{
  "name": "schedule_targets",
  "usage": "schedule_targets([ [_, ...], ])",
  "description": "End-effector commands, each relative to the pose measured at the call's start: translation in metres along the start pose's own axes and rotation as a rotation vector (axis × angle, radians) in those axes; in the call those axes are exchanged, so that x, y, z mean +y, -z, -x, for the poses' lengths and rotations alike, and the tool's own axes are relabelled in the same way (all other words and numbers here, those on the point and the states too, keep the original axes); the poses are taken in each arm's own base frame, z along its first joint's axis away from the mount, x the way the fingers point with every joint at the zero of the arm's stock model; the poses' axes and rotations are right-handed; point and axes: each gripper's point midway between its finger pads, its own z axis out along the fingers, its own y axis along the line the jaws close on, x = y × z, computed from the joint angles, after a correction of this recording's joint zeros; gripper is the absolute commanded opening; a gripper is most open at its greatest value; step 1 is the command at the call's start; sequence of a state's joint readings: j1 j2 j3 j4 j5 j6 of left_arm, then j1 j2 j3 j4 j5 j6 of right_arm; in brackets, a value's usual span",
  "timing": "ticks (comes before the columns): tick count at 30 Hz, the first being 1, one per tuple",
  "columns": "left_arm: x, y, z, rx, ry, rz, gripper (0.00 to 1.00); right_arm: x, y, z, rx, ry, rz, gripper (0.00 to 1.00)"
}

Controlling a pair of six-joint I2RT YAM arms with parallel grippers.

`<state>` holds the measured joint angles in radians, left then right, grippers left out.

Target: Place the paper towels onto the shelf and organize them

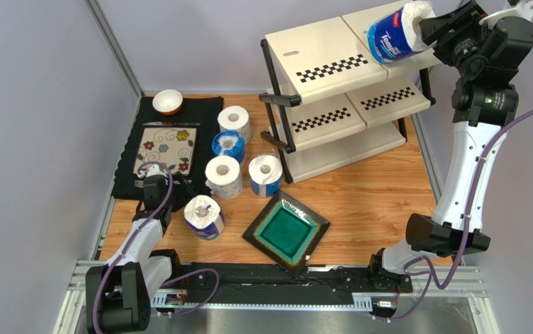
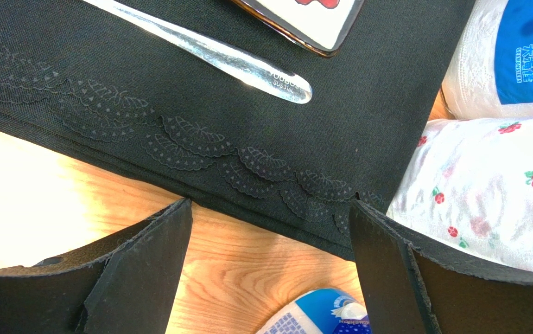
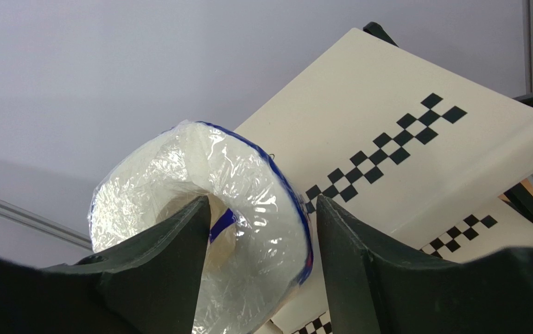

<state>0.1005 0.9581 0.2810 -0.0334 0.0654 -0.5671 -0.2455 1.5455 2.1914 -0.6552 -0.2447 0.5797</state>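
Observation:
A blue-and-white wrapped paper towel roll [image 1: 396,31] lies on its side on the top tier of the shelf [image 1: 325,56]. My right gripper [image 1: 426,28] is at its end and stands open. In the right wrist view, one finger [image 3: 172,250] sits in the core of the roll [image 3: 179,160], and the other is just clear of the roll's outer wall, above the shelf [image 3: 388,104]. Several more rolls [image 1: 223,176] stand on the table left of the shelf. My left gripper [image 1: 149,174] is open and empty over bare wood [image 2: 269,209], beside a flower-printed roll [image 2: 485,188].
A black floral placemat [image 1: 172,139] with a knife [image 2: 248,66] lies at the left, and a small white bowl [image 1: 167,101] sits at its far edge. A green square plate [image 1: 287,229] sits near the front middle. Grey walls close in the left and back.

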Motion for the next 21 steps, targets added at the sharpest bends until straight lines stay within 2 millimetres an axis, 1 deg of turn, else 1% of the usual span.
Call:
schedule_targets([
  [1,0.010,0.001,-0.008,0.017,0.007,0.034,0.92,0.013,-0.015,0.010,-0.029,-0.017,0.081,0.61],
  [3,0.010,0.001,-0.009,0.019,0.007,0.037,0.92,0.012,-0.021,0.009,-0.018,-0.028,0.085,0.61],
  [4,0.011,0.001,-0.010,0.021,0.007,0.037,0.92,0.017,-0.021,0.011,-0.021,-0.035,0.099,0.61],
  [5,0.010,0.001,-0.008,0.016,0.007,0.036,0.92,0.014,-0.027,0.008,-0.010,-0.043,0.099,0.61],
  [8,0.011,0.001,-0.008,0.017,0.005,0.040,0.92,0.016,-0.034,0.007,-0.005,-0.062,0.123,0.61],
  [12,0.011,0.001,-0.008,0.017,0.005,0.040,0.92,0.020,-0.040,0.008,-0.010,-0.081,0.154,0.61],
  [13,0.011,0.001,-0.008,0.016,0.005,0.042,0.92,0.023,-0.039,0.009,-0.012,-0.081,0.170,0.61],
  [16,0.012,0.000,-0.009,0.016,0.005,0.045,0.92,0.033,-0.039,0.018,-0.053,-0.086,0.220,0.61],
  [21,0.013,0.000,-0.009,0.018,0.006,0.049,0.92,0.041,-0.036,0.034,-0.109,-0.100,0.241,0.61],
])
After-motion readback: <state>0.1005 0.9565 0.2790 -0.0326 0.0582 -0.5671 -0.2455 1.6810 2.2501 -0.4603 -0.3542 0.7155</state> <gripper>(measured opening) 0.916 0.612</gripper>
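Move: The tilted paper towel roll is right ahead of the right hand, its middle about 6 cm farther out and 3 cm lower, its open end facing the fingers. About 10 cm below the hand lies the top shelf: the right panel's middle roughly 9 cm ahead and 7 cm right, the left panel's about 5 cm ahead and 14 cm left. From the idle left hand the roll is some 22 cm farther out, 62 cm right and 47 cm up. Forward over the top shelf goes the right hand, about 5 cm and nearly level, its already half-open fingers at the roll's near end, pushing that end forward to stand the roll up. The advance then dies out and the hand rises a centimetre or two, the fingers tipping up and swinging slightly counter-clockwise, their gap unchanged. ##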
